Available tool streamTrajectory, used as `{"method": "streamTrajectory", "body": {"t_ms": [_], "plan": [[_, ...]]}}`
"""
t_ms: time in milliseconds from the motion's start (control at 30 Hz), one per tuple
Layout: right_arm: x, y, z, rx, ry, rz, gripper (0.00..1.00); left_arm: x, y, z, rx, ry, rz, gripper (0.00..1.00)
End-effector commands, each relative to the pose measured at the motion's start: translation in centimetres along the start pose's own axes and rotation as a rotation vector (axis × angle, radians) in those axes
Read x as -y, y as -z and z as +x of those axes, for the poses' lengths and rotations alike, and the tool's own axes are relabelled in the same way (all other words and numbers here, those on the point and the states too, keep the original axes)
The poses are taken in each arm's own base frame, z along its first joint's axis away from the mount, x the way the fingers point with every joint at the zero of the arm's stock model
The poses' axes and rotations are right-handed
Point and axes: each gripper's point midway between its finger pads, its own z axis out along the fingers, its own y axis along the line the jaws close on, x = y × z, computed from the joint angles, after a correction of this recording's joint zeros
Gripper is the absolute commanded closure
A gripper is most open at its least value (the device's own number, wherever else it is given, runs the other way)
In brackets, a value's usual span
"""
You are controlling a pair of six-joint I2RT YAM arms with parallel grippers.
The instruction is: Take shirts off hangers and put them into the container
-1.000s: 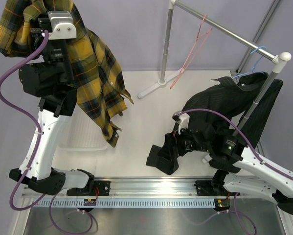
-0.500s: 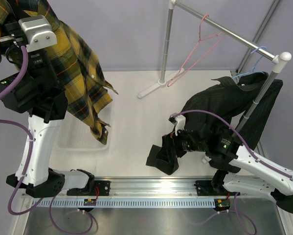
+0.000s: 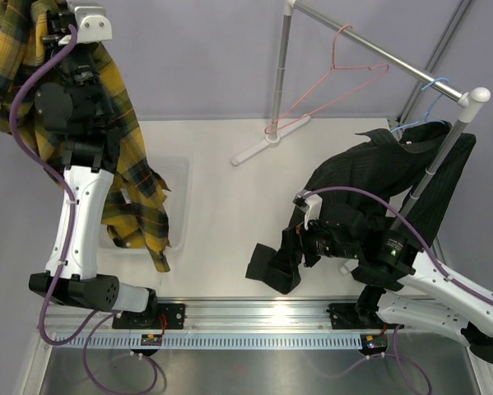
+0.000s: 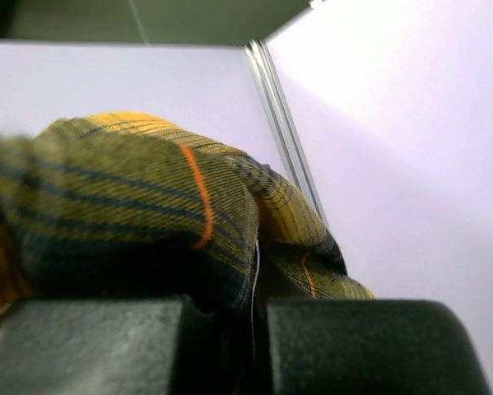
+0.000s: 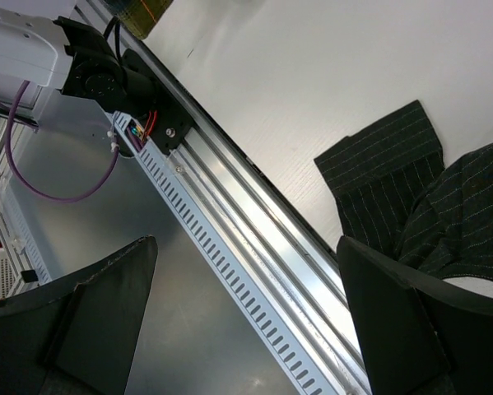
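Observation:
My left gripper [image 4: 258, 350] is shut on a fold of the yellow-and-black plaid shirt [image 4: 147, 206]. It holds the plaid shirt [image 3: 123, 156] high at the top left, and the hem hangs down over the translucent container [image 3: 178, 185]. The black striped shirt [image 3: 369, 169] still hangs on the light blue hanger [image 3: 431, 86] at the rail's right end, one sleeve [image 3: 272, 265] lying on the table. My right gripper [image 3: 289, 245] hovers by that sleeve, open and empty; in its wrist view the black shirt [image 5: 394, 181] lies beside the right gripper [image 5: 254, 321]. The pink hanger [image 3: 328, 82] hangs bare.
The metal rail [image 3: 378, 51] runs diagonally across the back right on a post with a white foot [image 3: 258, 148]. A second post [image 3: 444, 152] stands by the black shirt. The aluminium mounting track [image 3: 254, 317] lines the near edge.
My left arm has swung slightly down and to the left with the plaid shirt, whose hem now hangs over the container. The pink hanger has swung towards the right. My right arm barely moved.

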Motion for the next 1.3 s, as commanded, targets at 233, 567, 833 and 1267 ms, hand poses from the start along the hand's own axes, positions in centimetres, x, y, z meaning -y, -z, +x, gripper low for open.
{"method": "streamTrajectory", "body": {"t_ms": [233, 567, 833, 1267], "plan": [[-0.3, 0.3, 0.7, -0.008, 0.019, -0.035, 0.01, -5.4, -2.2, 1.1, -0.032, 0.196, -0.095, 1.0], [-0.2, 0.6, 0.8, -0.009, 0.035, -0.032, 0.0, -2.2, -2.1, 4.6, -0.157, 0.236, -0.015, 1.0], [-1.7, 2.5, 0.4, 0.034, 0.005, -0.095, 0.01, 1.0, 4.3, 8.3, -0.394, 0.416, 0.108, 1.0], [-2.1, 5.8, -0.5, 0.121, -0.001, -0.101, 0.0, 4.1, 16.7, 9.7, -0.614, 0.555, 0.326, 1.0]]}}
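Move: Below the left hand, which still grips the yellow-and-black shirt high up, sits the container, some 65 cm down, about 5 cm to the right and about 2 cm nearer the base. The black shirt's cuff lies on the table roughly 48 cm right and 21 cm back from that hand. The empty pink hanger hangs about 60 cm right and 15 cm ahead of it. From the empty right hand, the container is around 50 cm left, 22 cm ahead and 20 cm lower. Swinging left about 6 cm and slightly forward, the left hand pauses, then sinks some 20 cm towards the container, easing back and to the right on the way down; it keeps its pinch on the shirt while the raised fingers tip over towards level and the wrist rolls left side down. The open right hand backs off a few centimetres, up, right and back. ##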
